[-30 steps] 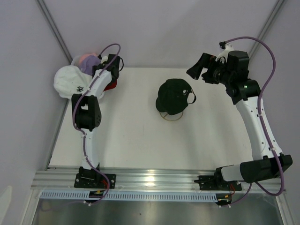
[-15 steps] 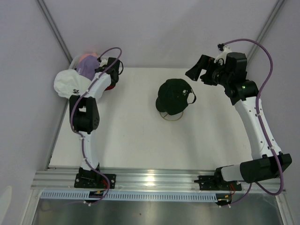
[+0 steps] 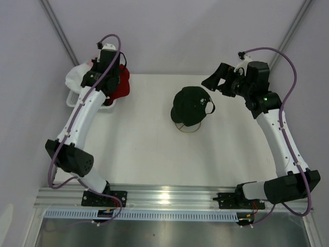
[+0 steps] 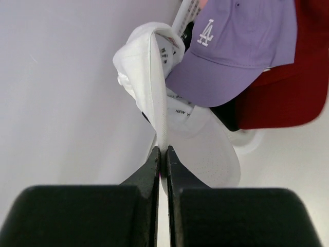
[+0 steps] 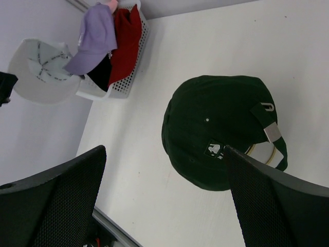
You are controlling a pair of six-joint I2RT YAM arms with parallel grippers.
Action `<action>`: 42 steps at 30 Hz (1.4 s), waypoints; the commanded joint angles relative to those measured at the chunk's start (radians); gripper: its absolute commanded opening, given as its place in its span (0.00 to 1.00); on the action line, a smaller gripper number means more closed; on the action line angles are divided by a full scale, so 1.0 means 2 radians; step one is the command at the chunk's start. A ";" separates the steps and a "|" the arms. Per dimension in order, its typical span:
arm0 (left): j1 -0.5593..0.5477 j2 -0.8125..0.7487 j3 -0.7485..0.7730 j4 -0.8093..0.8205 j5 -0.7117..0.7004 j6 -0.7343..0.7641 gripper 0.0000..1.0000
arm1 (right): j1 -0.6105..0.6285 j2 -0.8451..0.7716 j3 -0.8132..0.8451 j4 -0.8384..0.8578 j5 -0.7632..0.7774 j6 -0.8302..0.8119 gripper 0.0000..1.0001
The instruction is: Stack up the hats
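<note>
The jaws of my left gripper (image 4: pixel 163 152) (image 3: pixel 86 78) are shut on the edge of a white hat (image 4: pixel 200 144) (image 3: pixel 76 77) (image 5: pixel 41 72), which hangs by the left wall with its inside showing. Lavender (image 4: pixel 241 46) (image 5: pixel 95 36), red (image 4: pixel 288 98) (image 3: pixel 119 85) and black (image 5: pixel 103 72) hats lie piled in the basket beside it. A dark green hat (image 3: pixel 191 105) (image 5: pixel 218 128) sits on the stand mid-table. My right gripper (image 3: pixel 216 82) (image 5: pixel 164 149) hovers open above and to the right of the green hat, holding nothing.
The white mesh basket (image 5: pixel 128 77) (image 3: pixel 105 103) stands at the table's far left corner against the wall. The gold wire stand (image 3: pixel 187 127) shows under the green hat. Side walls close in on both sides.
My left gripper has closed on the white hat's edge and the arm has risen and stretched, pulling the hat up and back from the basket. The right arm has barely shifted.
</note>
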 commanded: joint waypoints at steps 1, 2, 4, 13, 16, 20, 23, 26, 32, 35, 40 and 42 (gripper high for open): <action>-0.054 -0.046 -0.014 0.016 -0.021 0.065 0.01 | -0.003 -0.011 0.018 0.032 -0.011 0.017 1.00; -0.061 -0.055 -0.025 0.018 -0.025 0.081 0.01 | -0.002 -0.010 0.022 0.032 -0.011 0.021 1.00; -0.089 -0.084 -0.057 0.047 -0.019 0.108 0.01 | -0.004 -0.005 0.032 0.033 -0.020 0.027 0.99; -0.222 -0.156 -0.199 0.172 -0.028 0.258 0.01 | -0.006 0.033 0.090 0.053 -0.090 0.075 0.99; -0.272 -0.176 -0.232 0.232 -0.043 0.324 0.00 | -0.003 0.055 0.111 0.060 -0.123 0.101 0.99; -0.324 -0.194 -0.282 0.367 -0.071 0.434 0.01 | 0.069 0.071 0.120 0.043 -0.086 0.096 0.99; -0.363 -0.208 -0.315 0.495 -0.080 0.520 0.01 | 0.099 0.081 0.099 0.060 -0.079 0.133 0.99; -0.399 -0.226 -0.372 0.635 -0.072 0.626 0.01 | 0.117 0.090 0.080 0.093 -0.088 0.174 0.97; -0.432 -0.218 -0.422 0.796 -0.058 0.754 0.01 | 0.149 0.093 0.072 0.116 -0.066 0.236 0.98; -0.440 -0.210 -0.425 0.823 -0.042 0.774 0.01 | 0.173 0.082 0.043 0.148 -0.043 0.271 0.99; -0.450 -0.192 -0.427 0.862 -0.028 0.808 0.01 | 0.191 0.084 0.019 0.163 -0.007 0.300 0.98; -0.456 -0.191 -0.425 0.859 -0.027 0.802 0.01 | 0.193 0.089 0.017 0.168 0.000 0.304 0.98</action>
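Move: The left hand already holds the white hat by its edge above the bin; the green hat on its stand lies about 41 cm to this hand's right, 2 cm farther out and 17 cm lower, and the purple hat some 11 cm ahead, 2 cm right and 19 cm below. From the open right hand, the white hat is roughly 50 cm left, 6 cm ahead and 6 cm lower; the green hat is 7 cm ahead, 6 cm left and 19 cm down. Keeping its pinch on the white hat, the left hand swings it away from the bin towards the right gripper, about 25 cm right and 14 cm back, ending some 9 cm higher, with the wrist rolling left side up and the fingers swinging clockwise and tipping up. The right hand, still wide open, first rises about 6 cm, then sweeps 18 cm left to meet the hat while sinking again, drawing slightly back, rolling left side up and turning a little counter-clockwise with its fingers tipping down, until its fingers are close about the hat without closing. ##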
